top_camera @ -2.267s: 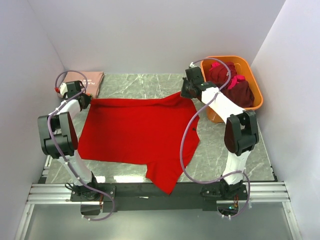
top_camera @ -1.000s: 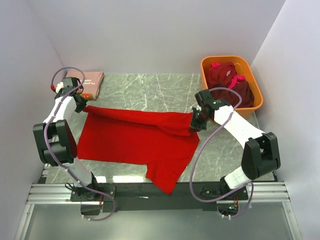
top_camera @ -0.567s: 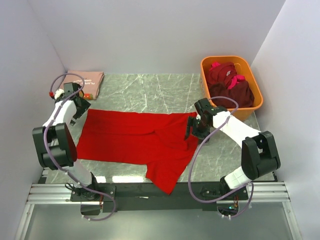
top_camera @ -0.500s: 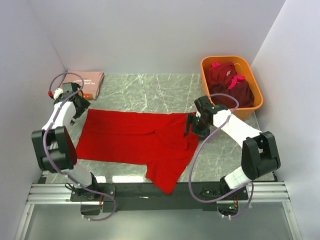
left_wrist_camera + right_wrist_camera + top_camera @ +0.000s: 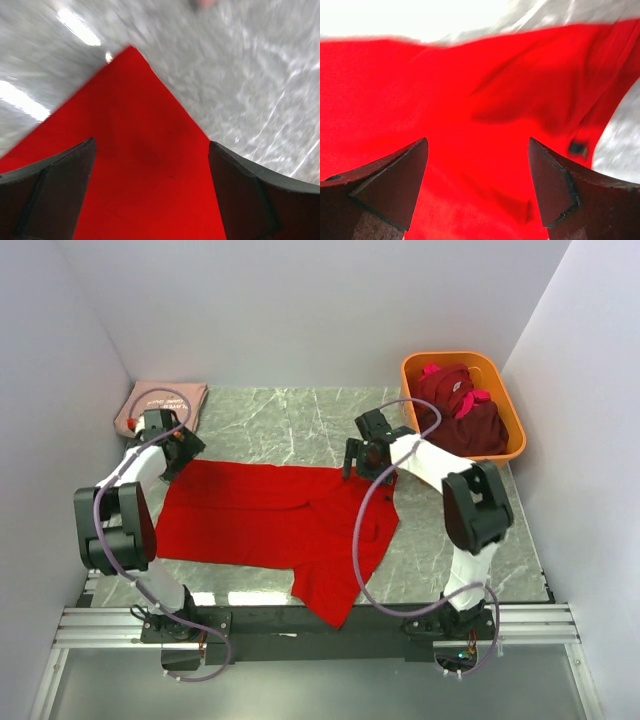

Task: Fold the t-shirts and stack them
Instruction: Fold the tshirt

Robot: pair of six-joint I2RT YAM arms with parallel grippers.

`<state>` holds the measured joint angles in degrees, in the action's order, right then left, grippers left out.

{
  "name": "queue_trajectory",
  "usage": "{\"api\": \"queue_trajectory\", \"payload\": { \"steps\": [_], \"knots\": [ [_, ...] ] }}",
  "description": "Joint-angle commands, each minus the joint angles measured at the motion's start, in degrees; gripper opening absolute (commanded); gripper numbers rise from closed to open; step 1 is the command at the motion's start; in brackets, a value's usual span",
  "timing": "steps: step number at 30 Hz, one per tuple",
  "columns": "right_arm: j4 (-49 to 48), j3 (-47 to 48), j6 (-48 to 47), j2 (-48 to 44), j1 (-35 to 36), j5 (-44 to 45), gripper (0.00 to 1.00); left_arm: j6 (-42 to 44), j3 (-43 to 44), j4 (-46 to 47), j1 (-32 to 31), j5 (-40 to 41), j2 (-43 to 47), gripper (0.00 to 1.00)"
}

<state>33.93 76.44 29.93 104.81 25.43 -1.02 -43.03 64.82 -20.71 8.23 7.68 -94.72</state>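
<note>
A bright red t-shirt (image 5: 270, 520) lies spread on the marble table, its far part folded over toward the near side and one sleeve hanging past the front edge. My left gripper (image 5: 183, 447) hovers open over the shirt's far-left corner (image 5: 135, 125), with nothing between its fingers (image 5: 55, 190). At the far-right edge of the red cloth (image 5: 485, 100) my right gripper (image 5: 354, 456) is also open and empty. A folded dusty-pink t-shirt (image 5: 165, 405) rests at the far left corner. Dark maroon t-shirts with pink trim (image 5: 462, 405) sit heaped in the tub.
The orange plastic tub (image 5: 505, 452) stands at the far right against the wall. White walls close in the table on three sides. The right arm's cable (image 5: 365, 540) loops over the red shirt's right side. Bare marble (image 5: 290, 415) shows behind the shirt.
Both grippers went from shut to open and let go of the red shirt's folded edge. The left gripper shifted right over the corner; the right gripper moved toward the near side and lower.
</note>
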Motion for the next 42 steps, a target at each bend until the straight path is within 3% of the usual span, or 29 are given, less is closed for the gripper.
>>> {"api": "queue_trajectory", "payload": {
  "steps": [1,12,30,36,42],
  "knots": [
    [1.75,4.23,-0.31,4.16,-0.82,6.73,0.87,1.45,-2.05,5.06,-0.67,-6.17,-1.61,0.99],
    [8.42,15.92,-4.09,16.55,-3.80,12.70,0.86,-1.79,-2.15,5.67,-1.46,-4.87,-7.59,0.99],
    [13.09,42.38,-13.14,32.47,-6.71,12.36,0.86,-7.42,1.62,7.35,-2.17,-4.52,-10.40,0.99],
    [11.51,43.01,-14.90,28.35,-6.89,8.76,0.86,-7.25,2.17,5.76,-2.25,-2.59,-6.81,0.99],
    [0.53,28.87,-15.78,11.93,-5.57,2.87,0.86,-10.22,-4.86,2.88,-2.25,4.77,4.26,0.99]
  ]
}}
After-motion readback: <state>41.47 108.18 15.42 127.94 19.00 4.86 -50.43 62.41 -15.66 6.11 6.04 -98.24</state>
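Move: My open right hand hovers about 5 cm above the folded red t-shirt; the shirt's far right corner is some 8 cm to its right and 4 cm ahead, the sleeve overhanging the table about 32 cm back and 12 cm left. The orange crate lies roughly 27 cm right and 14 cm ahead. Under my left hand, also about 5 cm up, the shirt's far left corner is 4 cm left and 4 cm ahead, with the pink package 8 cm left and 18 cm ahead. With fingers kept wide open, I drop both hands about 5 cm onto the t-shirt's far strip. My right hand then drags the cloth forward some 13 cm, drifting a little right, as its wrist rolls about 15 degrees, left side down; my left presses its end and slides forward only 2–3 cm. Finally both rise 2–3 cm and ease back slightly. ##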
